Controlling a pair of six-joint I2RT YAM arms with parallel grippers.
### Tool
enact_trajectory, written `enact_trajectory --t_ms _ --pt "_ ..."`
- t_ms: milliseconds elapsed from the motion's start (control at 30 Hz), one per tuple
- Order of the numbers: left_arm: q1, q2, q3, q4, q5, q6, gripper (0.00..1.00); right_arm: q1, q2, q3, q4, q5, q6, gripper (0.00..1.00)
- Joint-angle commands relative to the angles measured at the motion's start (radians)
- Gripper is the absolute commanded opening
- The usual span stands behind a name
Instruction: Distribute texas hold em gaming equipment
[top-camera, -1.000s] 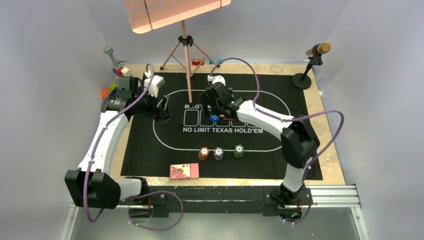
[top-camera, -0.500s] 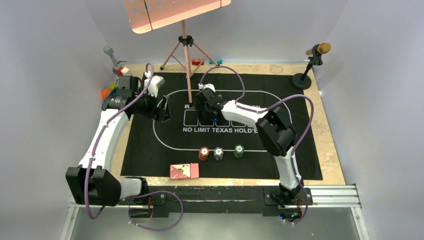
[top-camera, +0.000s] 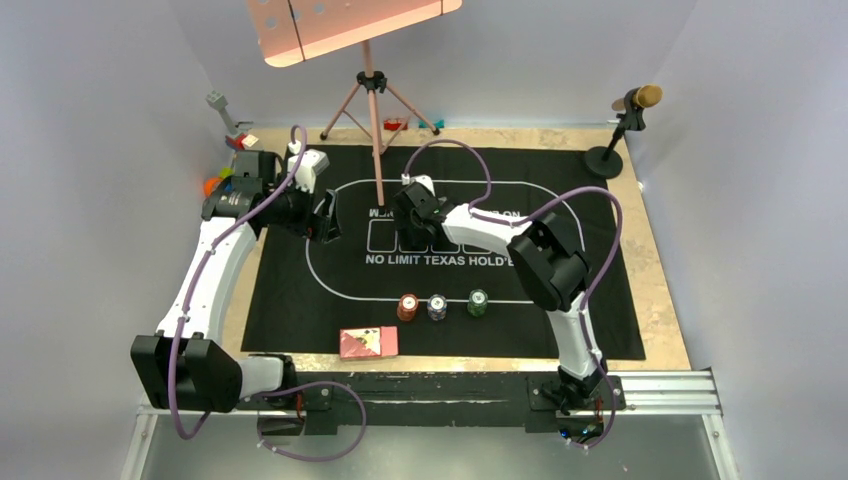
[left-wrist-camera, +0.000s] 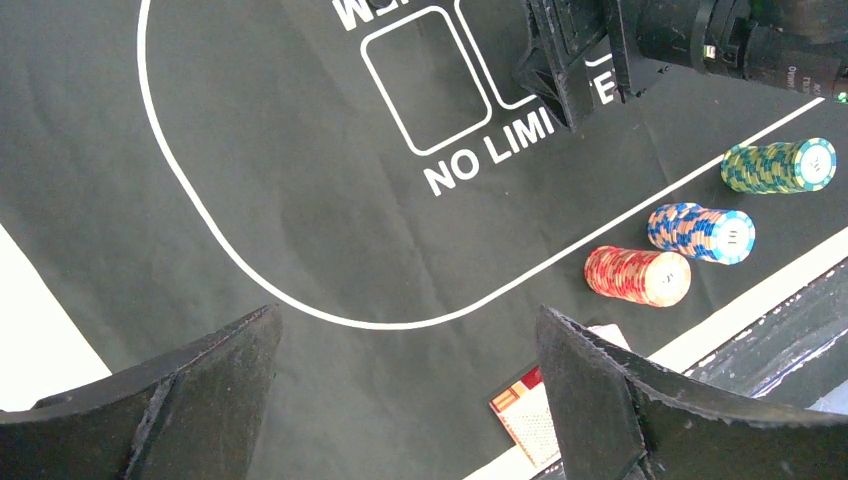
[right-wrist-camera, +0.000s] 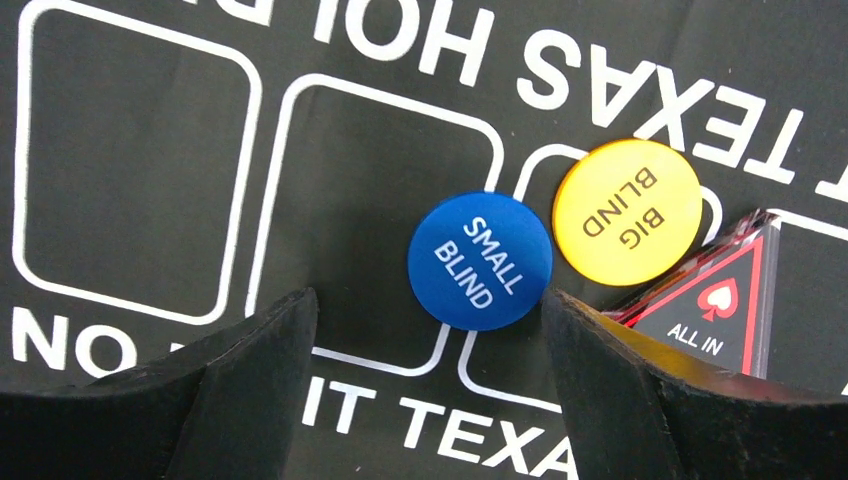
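Observation:
A blue SMALL BLIND disc (right-wrist-camera: 480, 260) lies flat on the mat, with a yellow BIG BLIND disc (right-wrist-camera: 628, 211) touching it and a triangular ALL IN marker (right-wrist-camera: 715, 310) beside them. My right gripper (right-wrist-camera: 428, 310) is open low over the mat, and the blue disc sits just ahead of its fingertips, close to the right finger. Red (top-camera: 407, 307), grey-blue (top-camera: 437, 307) and green (top-camera: 477, 302) chip stacks stand near the front, with the card box (top-camera: 368, 342) beside them. My left gripper (left-wrist-camera: 408, 315) hangs open and empty over the mat's left side.
The black felt mat (top-camera: 290, 300) covers most of the table. A music stand's tripod (top-camera: 375, 120) stands at the back centre, a microphone (top-camera: 625, 115) at the back right and toy blocks (top-camera: 235, 150) at the back left.
The right arm lowered its gripper towards the blind discs with the jaws slightly narrower. The left arm has stayed put.

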Motion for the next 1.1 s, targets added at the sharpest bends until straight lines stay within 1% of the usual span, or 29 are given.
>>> enact_trajectory --t_ms 0,167,300,633,800,900,1067 --pt "0.007 -0.02 0.04 0.0 0.001 0.01 1.0 -0.009 -0.067 -0.042 0.003 0.036 0.04 0.86" --pt "0.006 -0.02 0.04 0.004 0.005 0.005 1.0 -0.03 -0.094 -0.087 0.024 0.021 0.047 0.87" --pt "0.006 -0.018 0.042 0.003 0.011 0.003 1.0 -0.037 -0.074 -0.066 0.033 0.005 0.042 0.87" --pt "0.006 -0.024 0.042 -0.004 0.0 0.012 1.0 -0.036 0.001 -0.005 0.054 -0.058 0.051 0.79" --pt "0.006 -0.028 0.042 -0.006 -0.003 0.013 1.0 -0.028 0.04 0.032 0.05 -0.06 0.049 0.75" --pt "0.006 -0.029 0.042 -0.008 -0.008 0.015 1.0 -0.026 0.058 0.048 0.043 -0.065 0.049 0.7" --pt "0.006 -0.032 0.042 -0.008 -0.012 0.015 1.0 -0.013 0.074 0.052 0.039 -0.079 0.048 0.55"
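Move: The right hand is low over the mat. The middle of the blue small blind button lies about 2 cm ahead of it and 1 cm to its right, roughly 1 cm below. The yellow big blind button is about 4 cm ahead and 5 cm right of the hand, and the all-in marker 2 cm ahead and 9 cm right. For the idle left hand, the small blind button is some 8 cm ahead, 20 cm right and 17 cm below. The right hand, staying low and level over the mat, first sidesteps about 2.5 cm to its right and slightly back, then reverses, sweeping forward and left by some 2.5 cm each way so that its fingers straddle the small blind button. On this return the fingers close from wide open to a little over half, most of it late, bringing their tips in against the button's left and right edges without shutting further. ##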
